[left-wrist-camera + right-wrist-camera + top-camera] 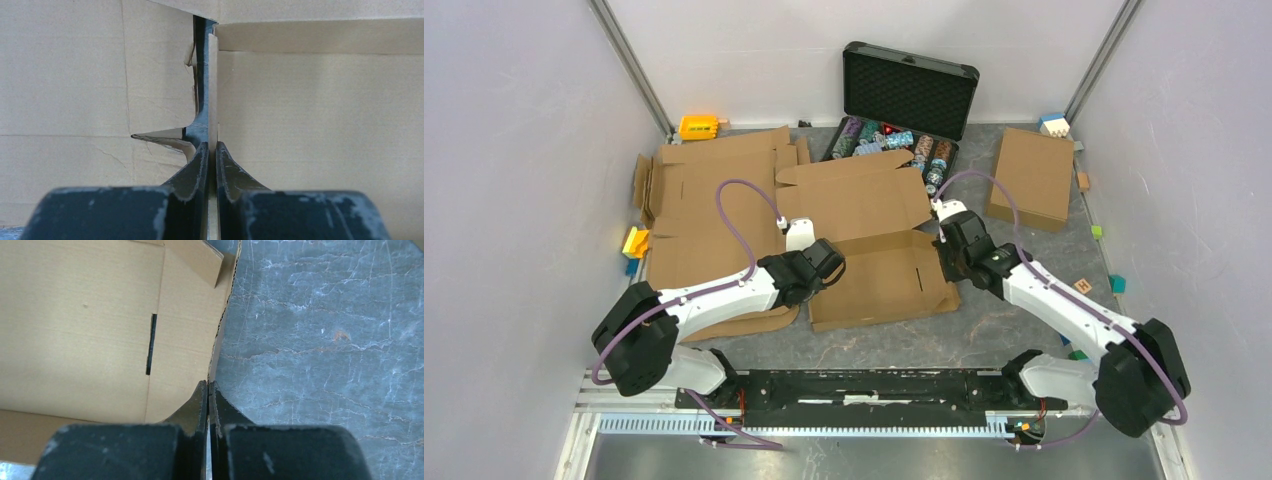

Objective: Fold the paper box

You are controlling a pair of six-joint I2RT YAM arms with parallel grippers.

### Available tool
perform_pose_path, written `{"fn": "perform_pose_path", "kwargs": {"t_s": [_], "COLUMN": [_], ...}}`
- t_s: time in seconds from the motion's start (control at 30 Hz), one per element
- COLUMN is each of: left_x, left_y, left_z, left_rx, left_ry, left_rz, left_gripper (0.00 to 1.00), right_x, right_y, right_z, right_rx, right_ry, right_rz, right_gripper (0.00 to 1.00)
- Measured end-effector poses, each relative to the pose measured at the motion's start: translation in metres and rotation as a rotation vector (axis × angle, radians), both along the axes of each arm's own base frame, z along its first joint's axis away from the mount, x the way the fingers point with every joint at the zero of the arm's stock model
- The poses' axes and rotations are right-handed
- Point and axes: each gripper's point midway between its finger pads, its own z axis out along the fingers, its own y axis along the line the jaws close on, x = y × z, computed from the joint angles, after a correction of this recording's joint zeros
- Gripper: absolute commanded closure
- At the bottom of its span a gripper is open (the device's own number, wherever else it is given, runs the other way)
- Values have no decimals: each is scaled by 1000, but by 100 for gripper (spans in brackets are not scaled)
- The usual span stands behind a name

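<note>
The paper box (869,215) lies half formed in the middle of the table, brown corrugated cardboard with its flaps spread toward the back. My left gripper (829,262) is at its left side. In the left wrist view the left gripper (212,146) is shut on an upright cardboard wall (213,90) of the box. My right gripper (944,243) is at the box's right edge. The right wrist view shows it (208,383) shut, tips right at the cardboard edge (216,340); no cardboard shows between the fingers lower down.
An open black case (910,92) with colourful chips stands behind the box. Flat cardboard sheets (709,190) lie at the left and a closed cardboard box (1031,178) at the back right. Small coloured blocks (1054,123) and a yellow object (697,127) sit near the walls.
</note>
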Motion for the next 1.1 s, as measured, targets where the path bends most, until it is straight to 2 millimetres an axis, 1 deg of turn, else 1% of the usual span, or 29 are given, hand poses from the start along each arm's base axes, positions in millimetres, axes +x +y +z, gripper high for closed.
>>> {"fn": "perform_pose_path", "kwargs": {"t_s": [0.17, 0.23, 0.5, 0.67, 0.7, 0.8, 0.83, 0.97, 1.03, 1.1], "left_x": [0, 0, -2, -5, -5, -6, -6, -6, -5, -3], "left_y": [1, 2, 4, 7, 6, 7, 7, 6, 4, 1], "left_z": [0, 0, -1, -4, -5, -7, -6, -3, 4, 11], "left_rx": [5, 8, 24, 43, 45, 57, 61, 86, 77, 63], "left_ry": [-1, 0, 10, 21, 22, 25, 25, 23, 7, -14], "left_rz": [2, 2, -3, -8, -9, -12, -18, -70, -93, -110], "left_gripper": [98, 98, 98, 98, 97, 74, 71, 65, 61, 53], "right_x": [0, 1, -5, -10, -11, -9, -8, -4, -5, -9], "right_y": [8, 11, 22, 28, 29, 26, 24, 11, 4, 1], "right_z": [25, 30, 28, 23, 21, 20, 20, 15, 8, 3], "right_rx": [63, 79, 127, 153, 155, 144, 134, 111, 113, 126], "right_ry": [-40, -40, -4, 22, 27, 24, 18, 8, 15, 24], "right_rz": [28, 40, 85, 111, 114, 103, 94, 50, 32, 29], "right_gripper": [100, 100, 100, 100, 100, 100, 100, 100, 100, 100]}}
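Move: My left fingers already pinch the top of the paper box's standing left wall; the lid panel lies about 16 cm ahead and 6 cm right of them, and the flat cardboard some 15 cm left and 10 cm ahead. My right fingers, shut on the box's right wall, have the floor slot about 4 cm left, 2 cm ahead and 6 cm below, with the far corner tab roughly 7 cm ahead and 1 cm left. Keeping the right wall pinched, I raise my right hand about 3 cm and draw it some 3 cm left, inward over the box, rolling its left side up, then bring it back right and down nearly to its start, ending slightly nearer my base. My left hand holds, easing a little back, left and down, then opens, lets go of the left wall and begins to rise 1–2 cm. ##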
